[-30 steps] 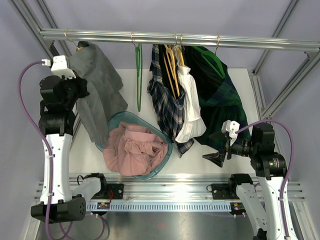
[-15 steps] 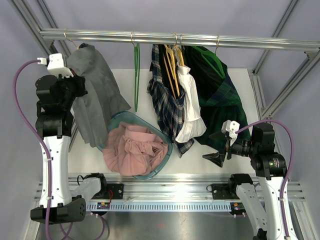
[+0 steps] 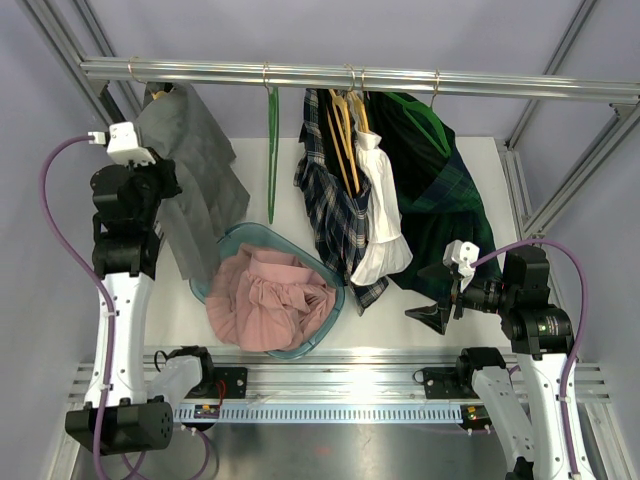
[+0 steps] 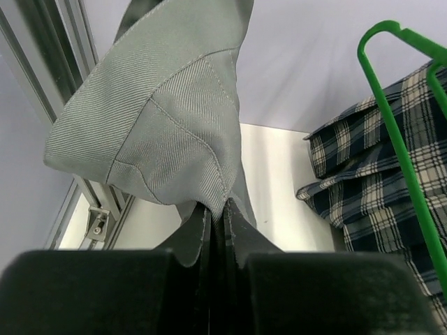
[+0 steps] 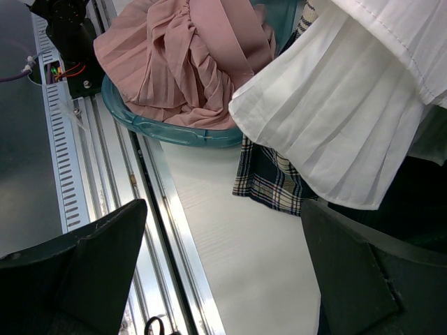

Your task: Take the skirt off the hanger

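A grey skirt (image 3: 195, 175) hangs from its hanger (image 3: 160, 92) at the left end of the rail. My left gripper (image 3: 168, 186) is shut on the skirt's edge. In the left wrist view the grey skirt (image 4: 154, 118) bunches just above the left gripper (image 4: 218, 207), with cloth pinched between the jaws. My right gripper (image 3: 435, 295) stands open, low at the right, holding nothing. In the right wrist view the right gripper (image 5: 223, 279) frames bare table.
An empty green hanger (image 3: 272, 150) hangs right of the grey skirt. A navy plaid skirt (image 3: 330, 200), a white skirt (image 3: 382, 215) and a green plaid skirt (image 3: 440, 180) hang from the rail (image 3: 350, 75). A teal basin (image 3: 225, 240) holds a pink skirt (image 3: 270, 300).
My left gripper, still shut on the grey skirt, swung left and then back right and a little nearer. The cloth shifted with it. The right arm has not moved.
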`<state>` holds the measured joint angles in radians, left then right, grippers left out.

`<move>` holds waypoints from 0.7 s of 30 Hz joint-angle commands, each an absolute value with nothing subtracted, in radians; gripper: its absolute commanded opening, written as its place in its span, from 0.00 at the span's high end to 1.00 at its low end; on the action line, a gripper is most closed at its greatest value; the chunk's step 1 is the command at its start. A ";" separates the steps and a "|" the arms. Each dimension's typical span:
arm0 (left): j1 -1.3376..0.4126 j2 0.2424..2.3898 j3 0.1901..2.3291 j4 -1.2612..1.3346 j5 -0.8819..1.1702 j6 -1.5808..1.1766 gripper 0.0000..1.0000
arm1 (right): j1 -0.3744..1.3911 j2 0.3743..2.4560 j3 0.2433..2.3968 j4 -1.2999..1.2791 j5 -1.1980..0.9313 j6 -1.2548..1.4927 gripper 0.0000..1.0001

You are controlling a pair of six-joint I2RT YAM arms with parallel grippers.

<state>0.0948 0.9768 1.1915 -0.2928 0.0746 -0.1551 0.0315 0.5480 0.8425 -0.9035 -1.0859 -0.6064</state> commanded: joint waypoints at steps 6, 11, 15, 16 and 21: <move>0.095 0.980 1.091 -0.005 0.049 -0.144 0.45 | 0.025 0.548 0.847 -0.890 -1.095 -0.617 0.01; 0.095 1.000 1.071 0.070 0.005 -0.123 0.23 | 0.025 0.549 0.847 -0.893 -1.095 -0.618 0.01; 0.095 1.038 1.095 0.091 -0.077 -0.091 0.14 | 0.023 0.552 0.847 -0.893 -1.095 -0.618 0.00; 0.095 1.051 1.104 0.089 -0.095 -0.081 0.14 | 0.023 0.551 0.847 -0.893 -1.095 -0.620 0.00; 0.097 1.139 1.141 0.080 -0.166 -0.037 0.13 | 0.023 0.554 0.848 -0.893 -1.095 -0.620 0.01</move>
<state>0.0948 1.0981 1.0893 0.0021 -0.0929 -0.0837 0.0303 0.5480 0.8425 -0.9039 -1.0859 -0.6067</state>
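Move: The left fingers are shut on the grey skirt on its yellow hanger; the skirt's middle lies about 6 cm ahead, 2 cm right and 5 cm below. The empty green hanger hangs some 22 cm right and 10 cm ahead, about level; the bin with the pink skirt is about 19 cm right, 14 cm back and 32 cm down. From the idle right hand, the grey skirt is roughly 50 cm left, 27 cm ahead and 8 cm up. The left fingers open wide, releasing the grey skirt, as the hand eases about 5 cm forward and leftward. ##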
